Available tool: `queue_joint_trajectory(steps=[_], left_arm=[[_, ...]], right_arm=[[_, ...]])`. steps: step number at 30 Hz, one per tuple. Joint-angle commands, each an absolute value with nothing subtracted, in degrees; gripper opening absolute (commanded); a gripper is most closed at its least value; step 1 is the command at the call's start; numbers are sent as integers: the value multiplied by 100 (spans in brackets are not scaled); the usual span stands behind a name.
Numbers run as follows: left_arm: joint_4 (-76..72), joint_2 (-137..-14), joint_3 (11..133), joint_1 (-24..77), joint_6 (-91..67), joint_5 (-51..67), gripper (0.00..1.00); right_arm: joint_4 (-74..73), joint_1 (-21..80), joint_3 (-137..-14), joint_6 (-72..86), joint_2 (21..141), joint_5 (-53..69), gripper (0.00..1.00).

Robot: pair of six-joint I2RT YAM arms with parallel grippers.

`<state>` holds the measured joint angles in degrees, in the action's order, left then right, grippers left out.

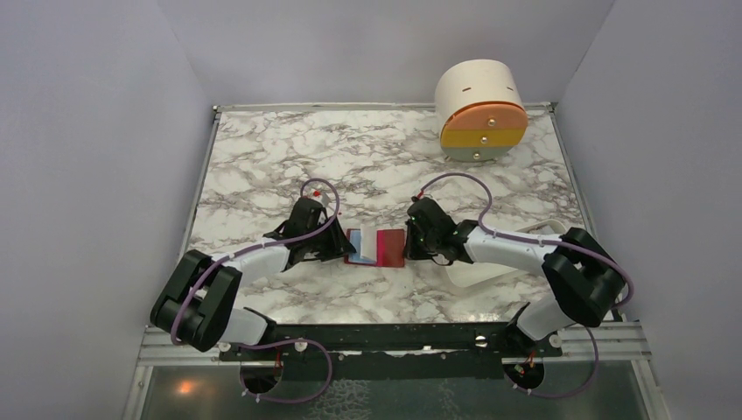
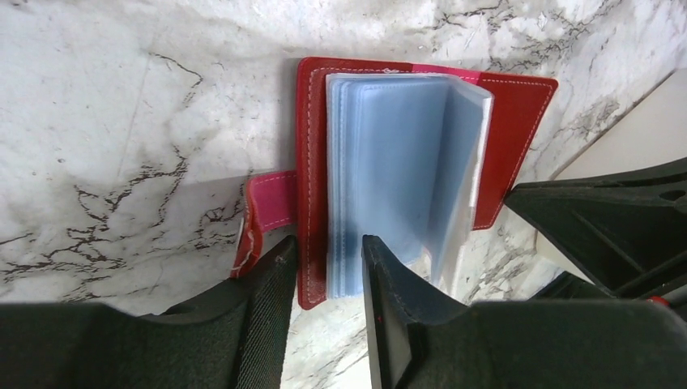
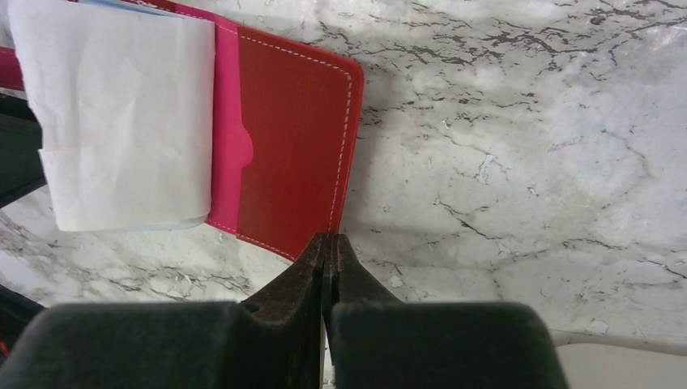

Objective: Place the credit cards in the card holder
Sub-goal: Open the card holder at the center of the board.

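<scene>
The red card holder point(image 1: 378, 248) lies open on the marble between both grippers. In the left wrist view the card holder point(image 2: 518, 113) shows its stack of pale blue sleeves point(image 2: 389, 170), with one leaf standing up. My left gripper point(image 2: 328, 261) has the left cover's edge and the flat sleeve stack between its fingers, which are closing on them. In the right wrist view a white sheet point(image 3: 121, 121) covers the sleeves. My right gripper point(image 3: 326, 241) is shut on the corner of the right cover point(image 3: 296, 146). The credit cards are out of view.
A round cream drawer unit point(image 1: 481, 109) stands at the back right. A white oblong tray point(image 1: 477, 276) lies under the right arm, just right of the holder. The holder's pink strap point(image 2: 267, 203) sticks out to the left. Grey walls enclose the table.
</scene>
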<state>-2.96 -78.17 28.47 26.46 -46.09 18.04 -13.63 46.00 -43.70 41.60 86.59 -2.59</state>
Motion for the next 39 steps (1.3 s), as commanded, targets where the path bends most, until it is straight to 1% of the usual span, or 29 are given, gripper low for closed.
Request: queue_joint_trajectory(steps=[1,6,9,15,23,27,29,32,35,39], left_arm=[[-390,-7733,2730,2630,-4715,2110,33],[-603,-7400,2617,2629,-4878,2352,24],[-754,-7276,2535,2628,-4968,2461,21],[-1473,-7305,2296,2628,-5257,2825,21],[-1420,-7402,2379,2628,-5107,2873,21],[-1424,-7411,2382,2628,-5102,2918,14],[-1413,-7381,2374,2628,-5090,2910,8],[-1327,-7289,2376,2628,-5057,2886,0],[-1288,-7172,2365,2633,-5030,2863,0],[-1232,-7151,2345,2628,-4977,2877,0]], right_arm=[[-1207,4579,-4298,4052,8784,-124,1],[-1153,4579,-4269,4056,8826,-99,1],[-1090,4579,-4264,4056,8843,-37,1],[-968,4579,-4244,4086,8876,102,1],[-975,4579,-4265,4046,8877,124,1],[-1005,4578,-4293,4052,8851,147,2],[-1077,4576,-4336,4052,8833,173,5],[-1447,4579,-4568,4034,8706,153,17],[-1851,4575,-4775,4043,8423,80,29],[-2276,4577,-5077,4052,8167,118,37]])
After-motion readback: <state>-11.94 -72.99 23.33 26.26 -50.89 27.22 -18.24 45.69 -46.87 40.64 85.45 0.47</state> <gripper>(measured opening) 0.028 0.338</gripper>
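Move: The opened card holder lies between the hands. Its middle is about 6 cm to the left hand's right, 2 cm ahead and 1 cm below; the strap sticks out about 2 cm to that hand's left and 1 cm ahead. The red-tipped pen is some 12 cm ahead of it and 5 cm left. For the right hand, at the right cover's edge, the holder's middle is 7 cm left, 2 cm ahead; the tray is roughly 22 cm right, level with it. Back about 1.5 cm with fingers narrowing at the holder's left edge, then up 3 cm and right 2 cm towards its middle, the left hand tilts its right side up some 10 degrees and finally shuts by the near-left corner. The closed right fingers sink 1 cm onto the right cover's edge and keep it pinned, then open partway and lift clear. ##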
